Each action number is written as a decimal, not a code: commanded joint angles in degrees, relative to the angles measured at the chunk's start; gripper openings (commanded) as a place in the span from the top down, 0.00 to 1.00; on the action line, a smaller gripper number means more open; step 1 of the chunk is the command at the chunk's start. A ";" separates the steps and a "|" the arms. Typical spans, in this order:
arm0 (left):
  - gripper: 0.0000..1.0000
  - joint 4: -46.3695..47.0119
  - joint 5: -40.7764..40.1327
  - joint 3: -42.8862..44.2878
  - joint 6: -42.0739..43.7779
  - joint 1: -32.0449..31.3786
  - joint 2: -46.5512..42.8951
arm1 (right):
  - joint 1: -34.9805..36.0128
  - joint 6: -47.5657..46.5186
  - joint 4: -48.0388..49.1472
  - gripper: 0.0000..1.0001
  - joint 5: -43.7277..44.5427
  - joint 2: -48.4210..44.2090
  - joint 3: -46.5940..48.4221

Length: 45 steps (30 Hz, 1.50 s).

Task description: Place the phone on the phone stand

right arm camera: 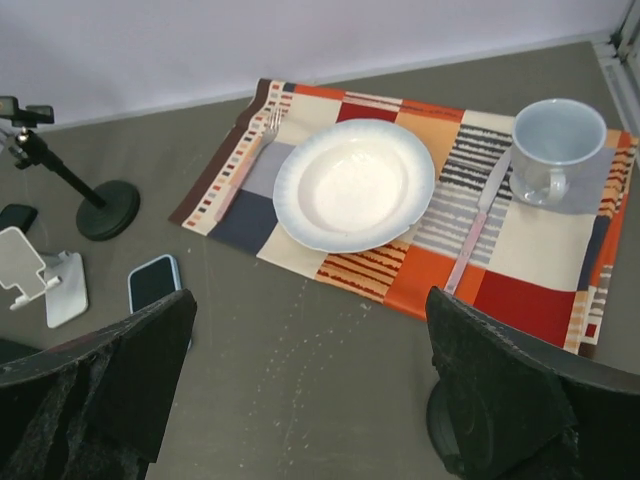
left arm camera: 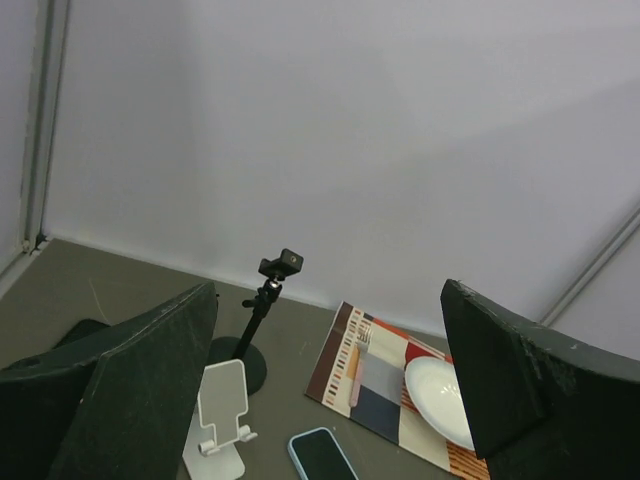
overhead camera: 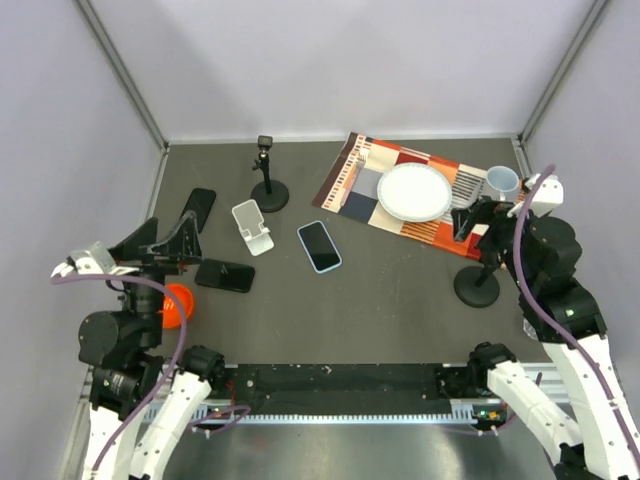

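The phone [overhead camera: 320,246], dark-screened in a light blue case, lies flat mid-table. It also shows in the left wrist view [left arm camera: 322,455] and the right wrist view [right arm camera: 153,283]. Just left of it stands the white phone stand [overhead camera: 252,226] [left arm camera: 222,415] [right arm camera: 35,275], with nothing on it. My left gripper [overhead camera: 165,240] [left arm camera: 330,370] hangs open above the table's left side, away from both. My right gripper [overhead camera: 487,222] [right arm camera: 310,330] is open too, raised over the near edge of the placemat at the right. Neither holds anything.
A black pole on a round base [overhead camera: 268,185] stands behind the stand. Two other dark phones [overhead camera: 198,208] [overhead camera: 224,276] and an orange object [overhead camera: 178,305] lie at the left. The patterned placemat [overhead camera: 355,170] carries a white plate [overhead camera: 413,192], a cup [overhead camera: 502,182] and cutlery. Another round black base [overhead camera: 477,286] is near right.
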 commanded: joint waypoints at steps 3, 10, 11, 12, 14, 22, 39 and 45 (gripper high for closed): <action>0.01 1.33 8.41 0.57 -1.33 0.33 5.85 | -0.39 -0.40 -0.90 0.01 -9.02 6.91 -1.16; 0.01 -1.40 23.17 4.18 -0.36 0.33 16.05 | -0.48 -1.37 -5.03 0.01 -3.61 11.14 -0.19; 0.01 -1.49 24.75 4.18 -0.62 0.33 17.72 | -0.65 -1.64 -6.95 0.01 0.85 11.23 -0.02; 0.01 -1.58 28.86 4.27 -0.97 0.33 18.52 | -1.09 -1.64 -7.58 0.01 2.81 11.49 -0.02; 0.01 -0.62 33.19 3.39 -0.89 0.33 20.01 | -6.15 -0.85 -8.63 0.01 4.24 11.49 -0.63; 0.01 2.55 32.52 -0.74 3.15 -3.79 20.02 | -19.90 0.92 -8.02 0.03 -1.90 7.98 -4.85; 0.02 1.76 33.21 -2.59 4.56 -8.98 16.24 | -14.64 -0.59 -11.62 0.53 -2.71 7.01 -6.79; 0.02 1.50 32.86 -3.20 4.48 -8.98 16.85 | -13.84 -0.23 -13.03 0.71 -0.78 11.93 -5.73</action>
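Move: The black phone stand on a round base has its head level with the right hand, about 7 cm to its right and 14 below; the white plate lies some 31 cm ahead and 2 left of that hand, the mug roughly 31 ahead and 23 right. From the left hand, the blue-edged phone is about 18 cm ahead, 25 right and 42 below, with the white phone stand some 25 ahead and 6 right, and the black phone roughly 8 ahead and 1 left. The black phone stand's head gets the right hand's fingers on either side, closing to under half open behind the bracket: that hand sinks some 13 cm, first easing forward-left, then sweeping right and creeping slightly back left, tipping downward. The left hand, still wide open, swings about 15 cm right and down towards the blue-edged phone, first forward, then partly back, turning about 40 degrees clockwise. ##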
